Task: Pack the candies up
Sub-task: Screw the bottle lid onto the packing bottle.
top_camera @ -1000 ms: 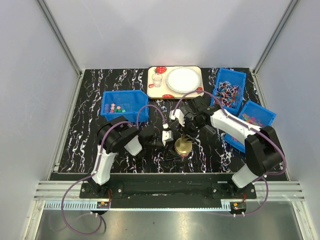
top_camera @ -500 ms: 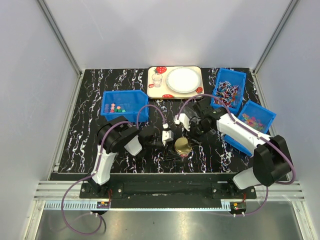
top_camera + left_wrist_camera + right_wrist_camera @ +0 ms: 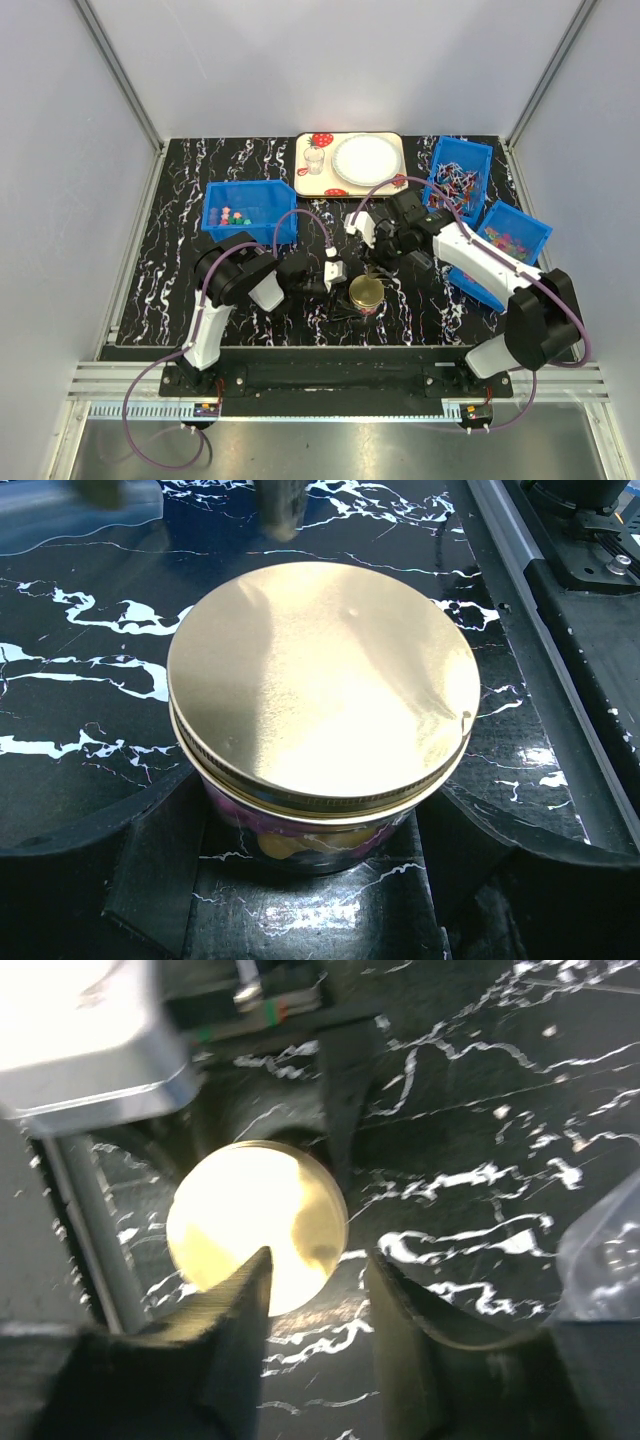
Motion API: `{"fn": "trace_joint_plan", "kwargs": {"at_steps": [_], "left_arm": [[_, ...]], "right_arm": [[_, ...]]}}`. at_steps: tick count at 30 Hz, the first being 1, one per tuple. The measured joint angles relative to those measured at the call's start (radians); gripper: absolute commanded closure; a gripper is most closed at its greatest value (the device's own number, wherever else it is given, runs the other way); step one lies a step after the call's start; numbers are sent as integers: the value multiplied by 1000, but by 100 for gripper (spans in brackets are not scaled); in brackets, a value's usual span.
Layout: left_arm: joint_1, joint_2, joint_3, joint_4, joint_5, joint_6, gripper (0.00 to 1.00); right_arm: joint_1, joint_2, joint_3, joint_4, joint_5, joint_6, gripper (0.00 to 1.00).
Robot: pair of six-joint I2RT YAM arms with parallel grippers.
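A glass jar [image 3: 300,830] with a gold lid [image 3: 320,680] stands on the black marbled table. My left gripper [image 3: 310,880] is shut on it, one finger on each side of its base. Yellow and pink-purple sweets show through the glass. In the top view the lid [image 3: 366,292] sits at the front centre. My right gripper [image 3: 378,258] hovers just behind and above it. In the right wrist view the right gripper [image 3: 318,1260] is open with nothing between its fingers, and the lid [image 3: 255,1225] lies beyond them. Bright mixed candies [image 3: 507,240] fill the near right blue bin.
A blue bin [image 3: 270,205] at the left holds a few pink and green sweets. Another blue bin [image 3: 478,160] at the back right holds red-blue-white sticks. A tray [image 3: 318,182] with a white plate [image 3: 364,159] and a small glass sits at the back centre.
My right gripper has risen a little, and its jaws have parted. The left gripper and the jar have stayed put.
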Motion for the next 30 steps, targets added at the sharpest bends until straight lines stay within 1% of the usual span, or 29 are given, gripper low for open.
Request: {"fn": "trace_joint_plan", "kwargs": {"at_steps": [1, 2, 8, 14, 20, 24, 27, 30], "left_arm": [[0, 0, 0, 0, 0, 0, 29], [0, 0, 0, 0, 0, 0, 29], [0, 0, 0, 0, 0, -1, 28], [0, 0, 0, 0, 0, 3, 29], [0, 0, 0, -1, 1, 11, 29], [0, 0, 0, -2, 1, 14, 29], [0, 0, 0, -2, 1, 15, 28], [0, 0, 0, -2, 1, 16, 29]], "right_arm": [[1, 6, 0, 20, 5, 4, 40], [3, 10, -2, 39, 16, 4, 39], [58, 9, -66, 102, 67, -5, 35], [110, 9, -93, 110, 78, -19, 33], [124, 20, -92, 135, 83, -22, 31], [124, 27, -89, 150, 86, -22, 27], [124, 40, -78, 154, 85, -23, 27], [124, 54, -65, 150, 80, -25, 29]]}}
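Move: The right hand hovers empty beside the bottle lid, whose middle lies roughly 3 cm to its left, 3 cm back and 4 cm below. Directly under the lid stands the packing bottle, about 8 cm below the hand; the clear scoop lies some 7 cm ahead, 8 cm right and 12 cm down. The left gripper already clasps the bottle, with the lid about 4 cm above its hand point, 1 cm right and level fore and aft. Down and left, some 3 cm each way, the right hand comes back over the bottle lid, after a 1 cm forward start and a 2.5 cm swing back; it ends by creeping left and slightly forward at constant height. Its fingers open from about half to nearly three quarters, and the rear fingertip comes to rest on the lid's top. The left hand keeps its grip on the bottle. ##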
